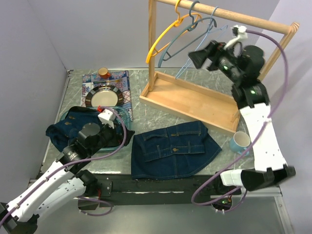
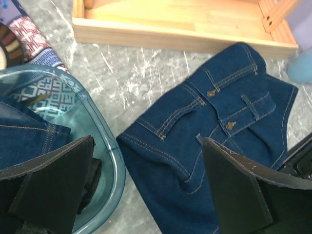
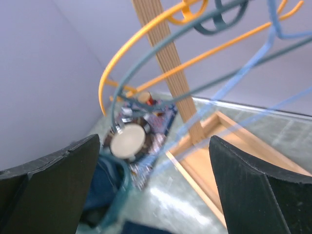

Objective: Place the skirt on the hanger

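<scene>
A dark blue denim skirt [image 1: 170, 148] lies flat on the marble table, waistband toward the rack; the left wrist view shows its pockets and buttons [image 2: 214, 126]. Three hangers hang from the wooden rail: yellow [image 1: 163, 39], teal [image 1: 187, 34] and light blue [image 1: 195, 61]. My left gripper [image 1: 108, 116] hovers open over the teal basin's edge, just left of the skirt, with nothing between its fingers [image 2: 53, 180]. My right gripper [image 1: 199, 57] is raised beside the light blue hanger [image 3: 234, 78], open and empty, with the yellow [image 3: 146, 34] and teal [image 3: 146, 63] hangers just ahead of it.
A teal basin [image 1: 126, 117] holds another denim garment [image 1: 68, 127]. Behind it a plate [image 1: 103, 97] and a red cup [image 1: 103, 72] sit on a patterned mat. The rack's wooden base tray [image 1: 190, 100] is at the back, with a light blue mug [image 1: 240, 142] at the right.
</scene>
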`<action>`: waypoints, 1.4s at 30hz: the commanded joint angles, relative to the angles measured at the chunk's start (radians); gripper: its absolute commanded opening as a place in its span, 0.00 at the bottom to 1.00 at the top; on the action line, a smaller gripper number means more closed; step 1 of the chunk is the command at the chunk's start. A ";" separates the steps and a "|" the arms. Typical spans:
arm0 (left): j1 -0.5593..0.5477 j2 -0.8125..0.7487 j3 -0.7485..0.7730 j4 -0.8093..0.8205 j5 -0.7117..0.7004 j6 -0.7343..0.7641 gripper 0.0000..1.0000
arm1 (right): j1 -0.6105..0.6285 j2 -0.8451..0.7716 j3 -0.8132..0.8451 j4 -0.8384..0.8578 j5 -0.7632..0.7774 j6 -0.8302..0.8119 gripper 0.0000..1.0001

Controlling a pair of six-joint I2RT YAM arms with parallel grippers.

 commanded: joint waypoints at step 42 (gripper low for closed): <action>0.004 -0.087 -0.011 0.124 -0.048 0.029 0.97 | -0.025 -0.067 -0.097 0.132 -0.088 0.235 0.00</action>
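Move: The light blue hanger is my right hand's target: its near side hangs about 10 cm ahead, practically in line, and some 5 cm below. From that same hand the grey-blue hanger lies roughly 12 cm ahead and 8 cm left, the yellow one about 13 cm ahead and 13 cm left, both a little lower. From my left hand, the light blue hanger is around 25 cm ahead, 28 cm right and 21 cm higher. I reach my right hand forward about 10 cm and down 5 to the light blue hanger, turning some 20 degrees clockwise and tipping down, and pinch its sloping side bar shut between the fingers. Keeping that grip, I draw back about 9 cm and lift some 6 cm, turning back counter-clockwise with a slight roll. My left hand, empty and open, rises a couple of centimetres over the basket's side. ##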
